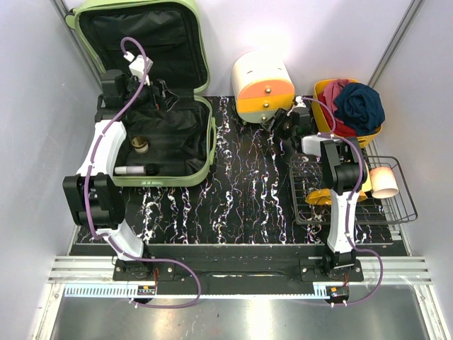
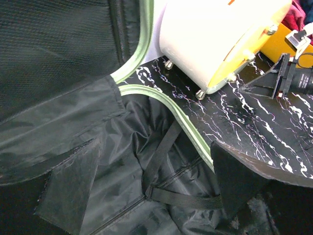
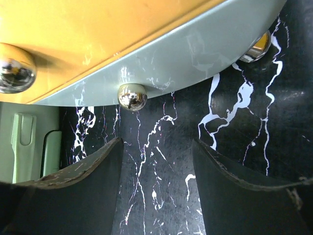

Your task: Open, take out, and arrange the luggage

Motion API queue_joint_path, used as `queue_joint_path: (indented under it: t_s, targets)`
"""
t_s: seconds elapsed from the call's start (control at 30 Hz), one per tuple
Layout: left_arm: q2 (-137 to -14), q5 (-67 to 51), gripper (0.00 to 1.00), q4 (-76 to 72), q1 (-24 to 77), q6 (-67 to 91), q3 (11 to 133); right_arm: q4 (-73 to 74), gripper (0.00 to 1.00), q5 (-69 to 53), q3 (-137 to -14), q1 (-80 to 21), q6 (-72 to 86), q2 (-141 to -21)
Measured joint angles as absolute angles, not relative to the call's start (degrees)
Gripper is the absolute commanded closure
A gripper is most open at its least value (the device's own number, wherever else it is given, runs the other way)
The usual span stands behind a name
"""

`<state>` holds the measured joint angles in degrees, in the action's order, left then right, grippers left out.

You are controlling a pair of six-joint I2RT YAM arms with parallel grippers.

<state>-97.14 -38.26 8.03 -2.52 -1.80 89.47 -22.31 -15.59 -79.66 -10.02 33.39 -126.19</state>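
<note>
The luggage (image 1: 207,142), a pale green hard-shell suitcase, lies open at the back left, its lid standing against the wall. My left gripper (image 1: 157,95) hangs open inside it near the hinge, over the black lining and crossed straps (image 2: 161,154); nothing sits between its fingers (image 2: 73,188). A small gold-capped bottle (image 1: 140,144) and a pale tube (image 1: 138,170) with a black cap lie in the lower half. My right gripper (image 1: 279,122) is open low over the table, just short of a chrome knob (image 3: 132,96) on the cream-and-orange drawer box (image 1: 263,86).
A yellow bin (image 1: 322,88) with red and blue clothes stands at the back right. In front of it a black wire basket (image 1: 396,212) holds a cream cup (image 1: 384,180) and a yellow item (image 1: 324,197). Walls close in on both sides.
</note>
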Motion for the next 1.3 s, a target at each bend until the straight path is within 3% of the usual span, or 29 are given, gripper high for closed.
queue_joint_path:
  t_s: [0.53, 1.03, 1.3]
  targets:
    - [-98.8, -40.3, 0.01, 8.1, -6.3, -0.9, 89.3, -25.8, 0.46, -14.0, -87.4, -11.2, 36.8, -132.0]
    - [-100.4, -40.3, 0.01, 9.8, -7.6, -0.5, 89.6, -28.1, 0.99, -14.2, -87.2, -11.4, 38.2, -133.4]
    - [-100.4, -40.3, 0.01, 11.7, -8.9, -1.5, 89.3, -30.5, 1.00, -14.6, -76.3, -11.5, 38.4, -126.4]
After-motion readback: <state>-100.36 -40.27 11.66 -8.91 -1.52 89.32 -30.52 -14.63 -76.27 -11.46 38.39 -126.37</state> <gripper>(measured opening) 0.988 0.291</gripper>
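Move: The bottom drawer's knob lies about 4 cm ahead of the right fingertips, 2 cm to their left and some 1 cm higher. The middle drawer's knob sits about 5 cm straight above it; the cabinet's middle is some 12 cm ahead of the hand, 3 cm left and 6 cm up. The yellow basket stands about 27 cm to the hand's right and 7 cm farther out. From the left hand the bottom knob is some 32 cm right, 11 cm ahead and 24 cm below. The right hand reaches about 4 cm forward and 2 cm left at nearly the same height, its jaws already narrowing around the bottom drawer's knob, then pinches the knob and pulls it about 4 cm straight back, holding its wrist almost unchanged and keeping its grip. Meanwhile the left hand, empty and wide open above the open suitcase, drifts about 5 cm left and sinks some 4 cm, its fingers tipping slightly downward. ##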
